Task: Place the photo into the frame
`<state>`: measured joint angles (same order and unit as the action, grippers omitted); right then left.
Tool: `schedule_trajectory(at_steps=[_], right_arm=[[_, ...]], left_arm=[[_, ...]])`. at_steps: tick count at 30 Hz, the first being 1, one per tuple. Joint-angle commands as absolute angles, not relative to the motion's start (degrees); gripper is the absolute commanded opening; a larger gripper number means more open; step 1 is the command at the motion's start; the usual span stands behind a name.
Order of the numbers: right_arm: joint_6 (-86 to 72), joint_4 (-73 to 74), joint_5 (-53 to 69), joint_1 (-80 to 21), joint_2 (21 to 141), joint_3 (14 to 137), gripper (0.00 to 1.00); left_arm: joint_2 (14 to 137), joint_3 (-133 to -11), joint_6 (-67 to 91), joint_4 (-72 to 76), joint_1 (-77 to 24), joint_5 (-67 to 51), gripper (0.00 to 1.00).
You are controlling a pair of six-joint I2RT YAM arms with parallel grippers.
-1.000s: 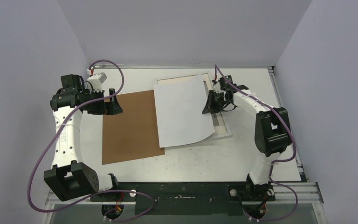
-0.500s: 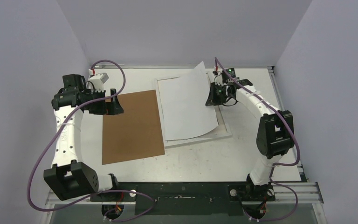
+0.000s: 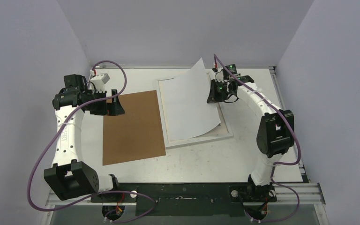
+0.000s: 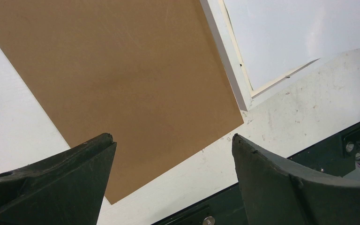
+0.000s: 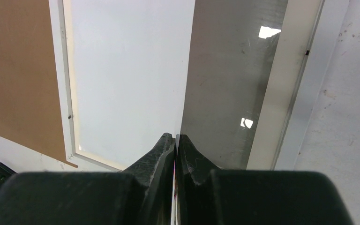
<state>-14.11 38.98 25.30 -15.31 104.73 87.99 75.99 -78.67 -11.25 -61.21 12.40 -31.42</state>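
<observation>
The photo shows only its plain white back. Its left part lies in the frame, and its right edge curves up off it. My right gripper is shut on that raised right edge. In the right wrist view the gripper pinches the sheet edge-on, with dark glass and a cream border inside the frame's white rim beneath. My left gripper hangs open and empty over the far left corner of the brown board; its wrist view shows the gripper with wide-apart fingers.
The brown backing board lies flat just left of the frame's edge. A small white box with a cable sits at the back left. Grey walls close in three sides. A black rail runs along the near edge.
My right gripper has carried the photo's edge back and up, so the sheet now sits over the frame with its right side raised higher. The left arm has stayed put.
</observation>
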Motion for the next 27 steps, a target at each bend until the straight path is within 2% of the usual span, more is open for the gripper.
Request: schedule_trajectory(at_steps=[1, 18, 21, 23, 25, 27], right_arm=[[-13.2, 38.4, 25.7, -15.5, 104.9, 90.2, 0.05], [-14.9, 34.5, 23.9, -18.3, 105.6, 87.6, 0.07], [-14.7, 34.8, 22.4, -18.3, 105.6, 87.5, 0.23], [-14.9, 35.4, 20.3, -18.4, 105.6, 87.6, 0.43], [-15.0, 36.3, 17.1, -18.3, 105.3, 88.0, 0.70], [-14.3, 36.8, 14.4, -18.4, 104.5, 88.3, 0.83]], left_arm=[[76.3, -79.9, -12.4, -61.5, 12.1, -31.5, 0.94], [76.9, -80.4, -12.7, -61.8, 12.0, -31.6, 0.95], [76.9, -80.4, -12.8, -61.9, 12.0, -31.6, 0.97], [77.1, -80.6, -13.0, -62.0, 12.0, -31.3, 0.97], [77.2, -80.5, -13.1, -62.2, 12.0, -31.0, 0.97], [77.3, -80.5, -13.3, -62.3, 12.0, -30.9, 0.98]])
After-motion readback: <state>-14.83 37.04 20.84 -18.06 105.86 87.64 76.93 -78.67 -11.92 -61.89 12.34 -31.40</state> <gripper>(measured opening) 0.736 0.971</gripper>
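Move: The photo, white back up, is still pinched by its right edge in the right gripper, its middle about 7 cm left and 2 cm ahead, some 9 cm lower. The frame's middle lies 7 cm left and 3 cm ahead, about 13 cm below. Its right rail is 7 cm right and 4 cm ahead; the brown board is some 36 cm left and 7 cm back. From the idle left gripper the frame is about 37 cm right and 13 cm ahead. Ease the right gripper about 2 cm left over the frame with the photo's right edge still pinched, then spread the fingers to roughly three-quarters open and let the edge go. As they open, sink about half a centimetre and slip back right nearly 1 cm, keeping the wrist's tilt almost unchanged. ##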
